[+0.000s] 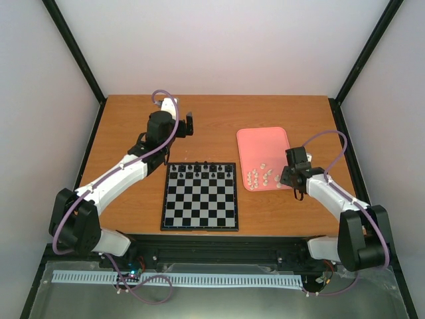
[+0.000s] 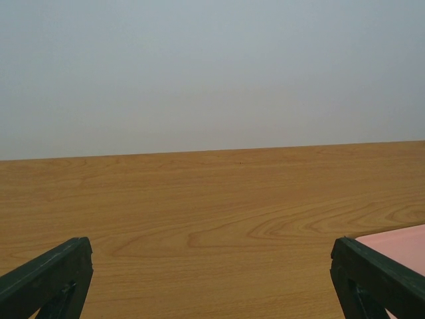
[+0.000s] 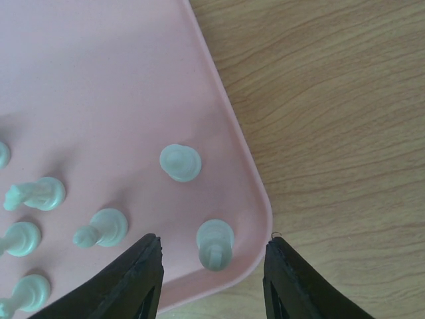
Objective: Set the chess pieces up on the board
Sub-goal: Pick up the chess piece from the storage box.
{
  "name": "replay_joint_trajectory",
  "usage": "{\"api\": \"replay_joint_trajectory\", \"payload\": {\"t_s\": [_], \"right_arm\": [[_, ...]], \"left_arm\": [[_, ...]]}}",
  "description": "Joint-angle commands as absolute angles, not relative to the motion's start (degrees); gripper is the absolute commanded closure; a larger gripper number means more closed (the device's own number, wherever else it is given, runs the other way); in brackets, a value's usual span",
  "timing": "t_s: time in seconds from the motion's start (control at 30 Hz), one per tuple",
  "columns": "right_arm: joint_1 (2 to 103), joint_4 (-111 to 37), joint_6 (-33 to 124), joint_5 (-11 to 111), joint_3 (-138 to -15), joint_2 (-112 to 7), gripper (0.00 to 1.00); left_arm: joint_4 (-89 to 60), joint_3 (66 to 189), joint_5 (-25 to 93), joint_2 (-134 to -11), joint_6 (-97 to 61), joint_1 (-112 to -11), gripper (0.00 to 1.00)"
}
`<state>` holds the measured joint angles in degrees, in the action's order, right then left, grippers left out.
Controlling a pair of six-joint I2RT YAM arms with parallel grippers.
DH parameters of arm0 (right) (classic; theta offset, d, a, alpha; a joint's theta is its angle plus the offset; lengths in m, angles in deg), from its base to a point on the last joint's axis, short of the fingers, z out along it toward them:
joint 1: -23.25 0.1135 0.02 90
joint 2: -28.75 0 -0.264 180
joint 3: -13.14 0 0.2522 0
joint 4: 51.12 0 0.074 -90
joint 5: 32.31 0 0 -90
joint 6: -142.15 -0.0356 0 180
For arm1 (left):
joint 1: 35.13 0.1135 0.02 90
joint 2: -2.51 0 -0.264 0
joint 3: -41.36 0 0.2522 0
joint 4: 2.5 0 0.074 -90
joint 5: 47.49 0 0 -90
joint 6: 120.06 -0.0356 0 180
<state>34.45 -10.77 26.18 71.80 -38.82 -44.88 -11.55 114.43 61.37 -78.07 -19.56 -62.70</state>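
The board (image 1: 199,197) lies flat in the middle of the table, with a row of tiny black figures along its far edge. Several cream-white chess pieces (image 1: 262,176) lie scattered in the near end of a pink tray (image 1: 264,143). My right gripper (image 1: 291,178) hangs over the tray's near right corner. In the right wrist view, the right gripper (image 3: 214,243) stands open around one upright piece (image 3: 215,242), with a gap on either side of it. My left gripper (image 1: 190,124) is wide open over bare wood at the far left, and the left gripper (image 2: 212,269) holds nothing.
More cream pieces (image 3: 180,162) stand or lie left of the jaws, one toppled (image 3: 34,194). The tray's rim (image 3: 259,199) runs close to my right finger (image 3: 287,272). A corner of the pink tray (image 2: 398,242) shows by the left gripper. Black frame posts bound the table.
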Motion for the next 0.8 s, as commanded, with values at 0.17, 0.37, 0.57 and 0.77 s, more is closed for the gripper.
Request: {"api": "replay_joint_trajectory", "payload": {"t_s": [0.17,0.37,0.57,0.77], "right_arm": [[33.36,-11.45,25.59,71.64,-40.5,-47.66,0.63],[33.01,-10.8,25.63,72.33,-41.31,-48.47,0.63],[32.92,-10.72,25.93,72.21,-41.62,-49.4,0.68],[32.7,-10.52,26.13,72.19,-42.37,-50.75,0.72]], "left_arm": [[-10.33,115.55,61.4,-78.93,-19.69,-61.89,0.0],[-10.32,115.43,61.32,-78.97,-19.69,-61.67,0.0],[-10.13,115.33,61.04,-79.41,-19.47,-61.41,0.0],[-10.14,115.15,60.79,-79.22,-19.43,-61.32,0.0]]}}
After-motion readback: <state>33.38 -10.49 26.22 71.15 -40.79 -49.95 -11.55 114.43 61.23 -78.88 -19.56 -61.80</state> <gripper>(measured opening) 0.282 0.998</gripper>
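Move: The white chess piece in the near right corner of the pink storage box lies almost straight under the right hand's half-open fingers, about 3 cm below and 1 cm ahead. A second piece stands some 4 cm farther out from it, level with it sideways. A third stands about 5 cm to its left and 2 cm farther out. From the left hand the corner piece is roughly 35 cm to the right, 14 cm back and 24 cm below. Down onto the corner piece goes the right hand, slowly, sinking about 1.5 cm with its fingers either side of the piece's head. The fingers draw in from half open to roughly a quarter but stay clear of the head, with no grip yet. ##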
